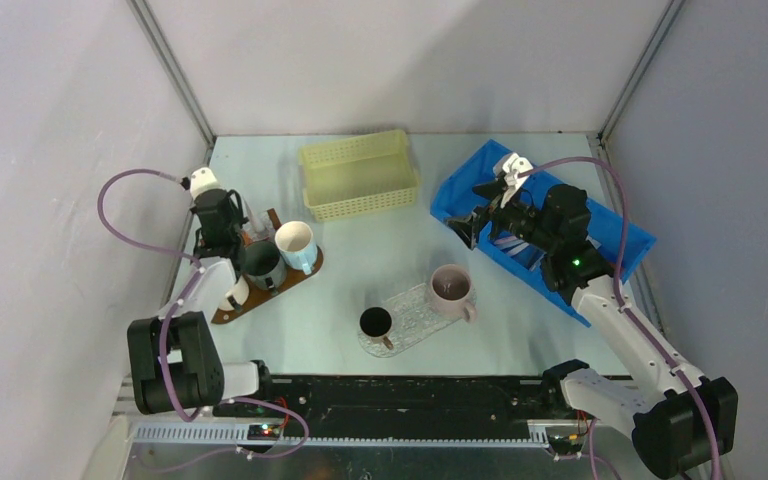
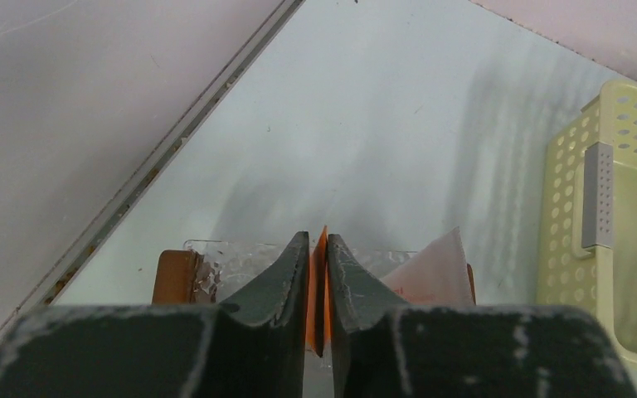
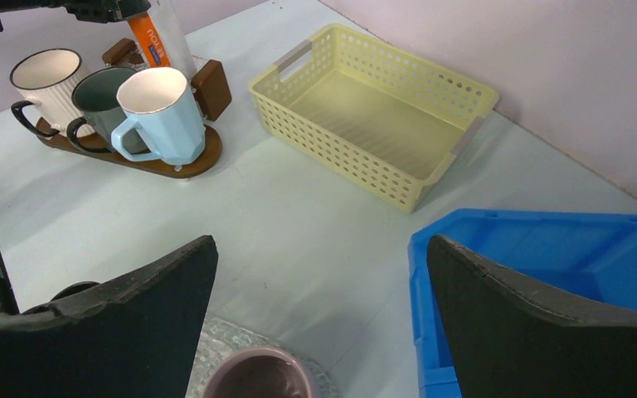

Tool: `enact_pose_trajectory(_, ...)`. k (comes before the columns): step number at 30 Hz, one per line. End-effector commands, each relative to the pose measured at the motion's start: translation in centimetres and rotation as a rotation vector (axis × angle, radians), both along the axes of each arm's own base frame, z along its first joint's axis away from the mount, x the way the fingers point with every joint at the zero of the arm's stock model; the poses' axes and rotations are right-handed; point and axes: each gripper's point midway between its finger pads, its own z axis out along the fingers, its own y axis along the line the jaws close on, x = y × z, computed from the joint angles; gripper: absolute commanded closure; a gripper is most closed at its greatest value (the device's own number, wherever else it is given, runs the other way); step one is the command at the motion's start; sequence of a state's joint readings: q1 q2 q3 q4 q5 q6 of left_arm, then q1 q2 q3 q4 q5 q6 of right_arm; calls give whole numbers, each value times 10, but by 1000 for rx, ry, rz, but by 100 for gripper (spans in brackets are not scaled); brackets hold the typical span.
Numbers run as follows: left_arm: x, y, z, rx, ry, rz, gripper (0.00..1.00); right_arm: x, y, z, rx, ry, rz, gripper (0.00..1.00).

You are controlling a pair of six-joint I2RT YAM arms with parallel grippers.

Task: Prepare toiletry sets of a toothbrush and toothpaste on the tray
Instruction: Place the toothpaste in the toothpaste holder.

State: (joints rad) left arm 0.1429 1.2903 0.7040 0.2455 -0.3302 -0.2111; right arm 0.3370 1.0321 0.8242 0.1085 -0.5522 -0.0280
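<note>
My left gripper (image 2: 318,240) hangs over the back end of the wooden tray (image 2: 174,278), shut on a flat orange toothpaste tube (image 2: 317,257) that stands upright between the fingers. The tube's lower end reaches into a clear glass holder (image 2: 232,261) on the tray, beside a white tube (image 2: 431,269). The right wrist view shows the same orange tube (image 3: 148,37) behind the mugs. My right gripper (image 3: 319,240) is open and empty, above the near-left edge of the blue bin (image 1: 620,240). No toothbrush shows clearly.
On the wooden tray (image 1: 260,295) stand a white mug (image 3: 46,79), a dark mug (image 3: 104,91) and a light blue mug (image 3: 162,112). A yellow basket (image 1: 360,175) sits at the back. A glass plate (image 1: 410,320) carries a black mug (image 1: 375,322) and a pink mug (image 1: 450,290).
</note>
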Motion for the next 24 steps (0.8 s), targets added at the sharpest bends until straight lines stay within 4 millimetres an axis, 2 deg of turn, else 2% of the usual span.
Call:
enact_pose_trajectory(1, 4, 0, 13, -5, -62, 3, 77, 7, -1, 27, 35, -59, -18, 1)
enact_pose_trajectory(5, -2, -1, 15, -3, -57, 5, 65, 7, -1, 28, 40, -58, -22, 1)
enact_pose_trajectory(8, -8, -2, 26, -1, -76, 7, 60, 7, -4, 31, 42, -65, -35, 1)
enact_pose_trajectory(12, -19, -3, 41, -2, -88, 14, 47, 8, -11, 35, 43, -72, -77, 1)
enact_pose_trajectory(15, -29, -5, 59, -5, -115, 12, 38, 9, -19, 35, 38, -67, -129, 1)
enact_pose_trajectory(20, -47, -18, 95, 3, -171, -27, 19, 16, -49, 33, 47, -22, -315, 1)
enact_pose_trajectory(21, -50, -21, 98, 10, -169, -39, 16, 19, -60, 35, 53, -20, -380, 0)
enact_pose_trajectory(24, -65, -31, 114, 39, -190, -70, 4, 16, -79, 24, 31, 34, -486, 1)
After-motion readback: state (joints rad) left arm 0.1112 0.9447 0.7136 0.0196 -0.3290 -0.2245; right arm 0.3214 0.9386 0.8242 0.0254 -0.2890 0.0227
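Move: Between the left hand's barely parted fingertips is the top of the orange toothpaste, already standing in the clear holder, its middle about 5 cm below and 1 cm back. The white tube is some 6 cm right and 1 cm ahead; the dark green mug about 9 cm back and 4 cm right. From the right hand the orange toothpaste lies about 47 cm left and 4 cm ahead; the toothbrushes in the blue bin are some 15 cm right, straight level and 25 cm below. Opening the left fingers from barely parted to nearly wide, the hand first stays put at the toothpaste, then comes free of its top, rising about 8 cm and drawing back some 5 cm as the fingers tip up slightly. The right hand, empty and wide open, swings about 4 cm right towards the blue bin, turning some 15 degrees clockwise. ##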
